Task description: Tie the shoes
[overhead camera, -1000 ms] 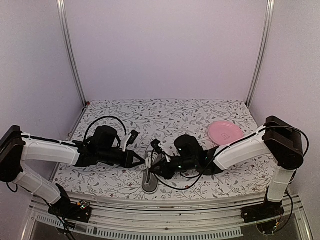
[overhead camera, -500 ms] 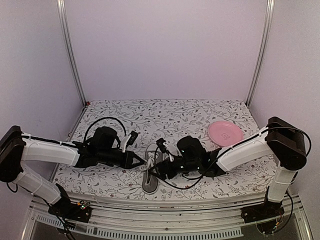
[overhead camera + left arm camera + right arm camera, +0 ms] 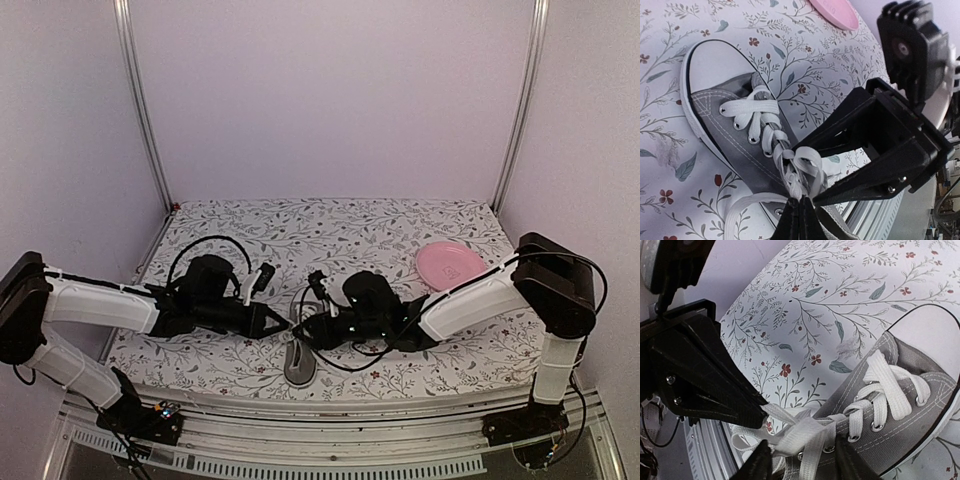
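The grey shoe (image 3: 300,362) with white toe cap lies near the table's front edge, toe pointing away in the wrist views. My left gripper (image 3: 800,220) is shut on a strand of the white laces (image 3: 807,161) at the top eyelets and holds it taut. My right gripper (image 3: 802,462) faces it from the other side. Its two fingers stand apart, one on each side of a loose loop of lace (image 3: 812,432) over the shoe's tongue, and do not clamp it. In the top view both grippers meet above the shoe's opening (image 3: 295,330).
A pink round plate (image 3: 450,265) lies at the right rear of the flowered tablecloth (image 3: 330,230). A slack lace end (image 3: 747,210) curls on the cloth beside the shoe. The table's metal front rail (image 3: 320,410) runs just below the shoe.
My right gripper went from shut to open, drew back to the right, then came left again over the laces. The left arm and the shoe stayed put.
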You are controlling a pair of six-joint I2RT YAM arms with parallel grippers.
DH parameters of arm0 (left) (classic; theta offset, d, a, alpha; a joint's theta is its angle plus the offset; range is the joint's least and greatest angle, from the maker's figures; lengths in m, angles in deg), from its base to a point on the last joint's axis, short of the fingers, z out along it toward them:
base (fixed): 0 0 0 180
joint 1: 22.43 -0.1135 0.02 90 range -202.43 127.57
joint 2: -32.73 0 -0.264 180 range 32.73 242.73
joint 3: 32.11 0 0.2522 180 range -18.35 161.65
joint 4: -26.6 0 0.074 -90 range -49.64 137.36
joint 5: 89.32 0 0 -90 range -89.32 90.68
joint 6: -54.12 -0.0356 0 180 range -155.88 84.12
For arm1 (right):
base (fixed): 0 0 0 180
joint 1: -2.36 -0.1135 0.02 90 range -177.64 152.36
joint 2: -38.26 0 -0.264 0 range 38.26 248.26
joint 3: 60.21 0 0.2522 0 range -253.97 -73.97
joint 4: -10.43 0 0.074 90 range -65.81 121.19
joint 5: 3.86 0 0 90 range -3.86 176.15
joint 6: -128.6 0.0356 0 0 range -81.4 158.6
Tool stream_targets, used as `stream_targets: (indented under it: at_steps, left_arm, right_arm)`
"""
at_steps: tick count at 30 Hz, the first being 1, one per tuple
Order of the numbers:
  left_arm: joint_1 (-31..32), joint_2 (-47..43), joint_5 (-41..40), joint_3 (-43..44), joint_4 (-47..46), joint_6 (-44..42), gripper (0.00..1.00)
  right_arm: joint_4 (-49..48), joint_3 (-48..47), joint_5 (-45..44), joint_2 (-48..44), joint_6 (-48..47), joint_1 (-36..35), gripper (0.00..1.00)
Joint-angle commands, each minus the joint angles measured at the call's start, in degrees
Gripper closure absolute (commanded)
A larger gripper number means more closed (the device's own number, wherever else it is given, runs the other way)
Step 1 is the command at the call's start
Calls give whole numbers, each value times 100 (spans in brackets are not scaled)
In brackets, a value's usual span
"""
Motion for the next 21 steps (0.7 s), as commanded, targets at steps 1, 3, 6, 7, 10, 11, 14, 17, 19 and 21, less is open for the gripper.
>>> stream_targets:
  at_steps: [1, 3, 6, 7, 10, 11, 14, 17, 19, 21]
  left_arm:
    - [-75, -19, 71, -68, -185, 3, 100]
    - [-85, 13, 67, -66, -196, -2, 100]
    - [-76, 38, 64, -65, -218, -3, 100]
    - [-78, 43, 60, -66, -218, 2, 100]
    - [-85, 36, 12, -65, -197, 0, 100]
    - [-85, 29, -11, -67, -179, -2, 100]
    - [-85, 3, -61, -75, -170, 12, 100]
    - [-90, -15, -65, -95, -178, 14, 100]
    - [-88, -17, -55, -104, -187, 20, 100]
    - [-91, -13, -13, -132, -227, 24, 100]
  right_arm:
    - [-124, -132, -96, 109, 52, -23, 67]
    - [-188, -124, -54, 79, -16, -27, 75]
    - [-309, -84, 50, 68, -135, -40, 88]
    - [-364, -48, 85, 61, -158, -53, 91]
    - [-510, 62, 183, 1, -255, -104, 96]
    - [-543, 96, 182, -28, -307, -135, 97]
    - [-556, 121, 270, -52, -468, -189, 97]
    - [-517, 83, 400, 25, -500, -198, 98]
    - [-474, 38, 456, 86, -488, -191, 97]
    - [-404, -25, 470, 130, -494, -194, 98]
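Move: The white lace loop sits between the right hand's parted fingertips, barely 1 cm to the left of its hand point and level with it. The lace knot is some 2 cm ahead, 2 cm left and 1 cm lower; the shoe's middle lies about 3 cm ahead, in line sideways, 6 cm below. From the left hand, the loop is about 2 cm right, 1 cm back and 1 cm lower. The lace loop is pinched as the half-open right fingers shut on it almost in place; the right hand then draws it back about 2 cm towards the heel end, easing roughly 1 cm left and 1 cm up, with a slight counter-clockwise turn of some 5 degrees. The left hand holds still, shut on its own piece of lace beside the knot. ##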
